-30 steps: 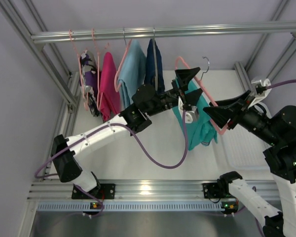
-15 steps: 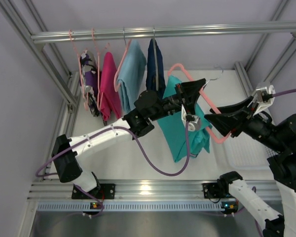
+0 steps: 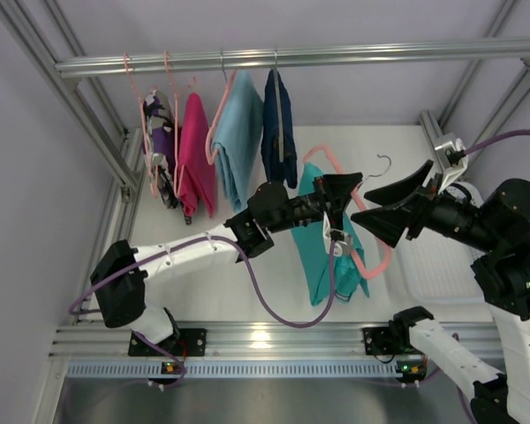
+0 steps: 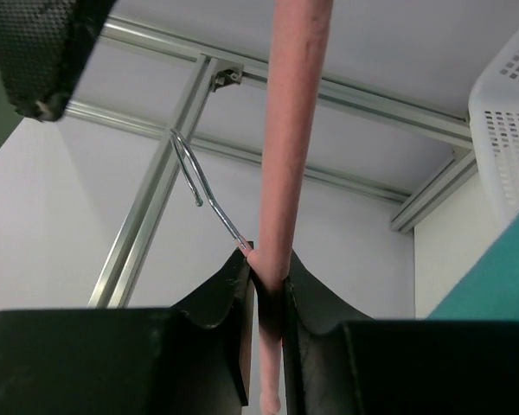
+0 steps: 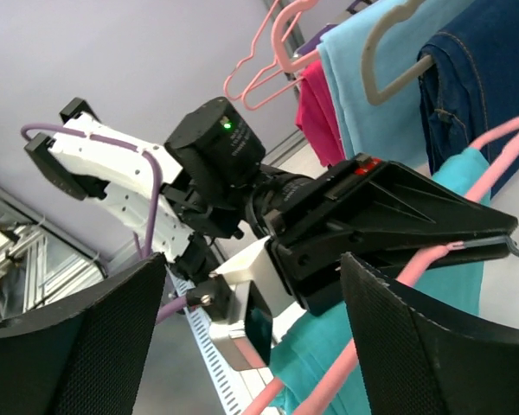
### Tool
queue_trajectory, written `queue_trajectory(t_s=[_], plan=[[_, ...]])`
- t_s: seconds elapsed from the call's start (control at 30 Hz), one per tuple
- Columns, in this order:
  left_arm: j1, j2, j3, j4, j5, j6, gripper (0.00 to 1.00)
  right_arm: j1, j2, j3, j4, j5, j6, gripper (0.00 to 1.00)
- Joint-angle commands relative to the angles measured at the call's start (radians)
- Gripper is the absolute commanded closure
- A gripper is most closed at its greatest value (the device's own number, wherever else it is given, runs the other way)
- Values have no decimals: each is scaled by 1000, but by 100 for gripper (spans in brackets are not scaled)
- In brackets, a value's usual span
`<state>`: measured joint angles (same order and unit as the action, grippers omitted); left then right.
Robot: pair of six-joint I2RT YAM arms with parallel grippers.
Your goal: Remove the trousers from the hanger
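Note:
The salmon-pink hanger [image 3: 371, 252] with its silver hook [image 3: 382, 164] hangs in the air off the rail, held by my left gripper [image 3: 343, 193], which is shut on its arm near the hook. The left wrist view shows the pink arm [image 4: 292, 156] clamped between the jaws and the hook [image 4: 201, 186] beside it. The teal trousers [image 3: 322, 256] hang folded over the hanger's bar. My right gripper [image 3: 364, 205] is open, just right of the hanger's arm, holding nothing. In the right wrist view its fingers [image 5: 432, 346] flank the hanger [image 5: 419, 266] and trousers [image 5: 329, 367].
A rail [image 3: 291, 58] at the back carries pink hangers, a magenta garment [image 3: 194, 150], a sky-blue garment [image 3: 238, 132] and a navy garment [image 3: 278, 124]. A white basket [image 3: 433, 261] sits on the table at the right. Metal frame posts stand on both sides.
My left gripper has lowered the hanger and trousers toward the near side. The right gripper has shifted left and slightly up, from the hanger's lower corner to beside its arm, still open.

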<state>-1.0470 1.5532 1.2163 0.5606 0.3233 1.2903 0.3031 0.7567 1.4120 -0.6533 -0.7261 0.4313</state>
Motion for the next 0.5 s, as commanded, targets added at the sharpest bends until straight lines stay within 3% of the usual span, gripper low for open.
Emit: queue_trajectory(t_s=[0.0,0.03,0.07,0.23,0.47], plan=[[-1,-87,-3,225,25,27,100,-4,-3,10,-11,-105,1,19],[-1,-88,-3,231,14,26,100,-4,-3,10,-29,-92,-14,17],[-1,-90,-3,236,10,27,100,-4,-2,10,-51,-50,-25,6],[1,-111,14,237,-18,17,100,-5,-36,24,-155,126,-100,4],[2,-159,71,206,-67,-34,100,7,-186,25,-25,647,-154,1]])
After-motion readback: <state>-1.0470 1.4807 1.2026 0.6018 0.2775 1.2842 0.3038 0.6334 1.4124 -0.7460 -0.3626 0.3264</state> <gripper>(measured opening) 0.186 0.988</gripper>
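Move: The teal trousers, still on the pink hanger, have their middle about 14 cm below the open right hand, some 6 cm to its left and 3 cm farther out. The hanger's middle is just off the right fingertips, roughly 2 cm ahead, 2 cm left and 3 cm below. The dark jeans on the rail are about 22 cm ahead, 16 cm left and 5 cm lower. From the left hand, shut on the hanger near its neck, the trousers lie 13 cm below, 3 cm left and 2 cm back. Rightward, after a small dip, the right hand backs about 5 cm away from the hanger and trousers, turning some 20 degrees clockwise as its already parted fingers spread fully. The left keeps its pinch near the hanger's neck, sinks barely a centimetre, then lifts to about 4 cm above its start while drifting a couple of centimetres left. ##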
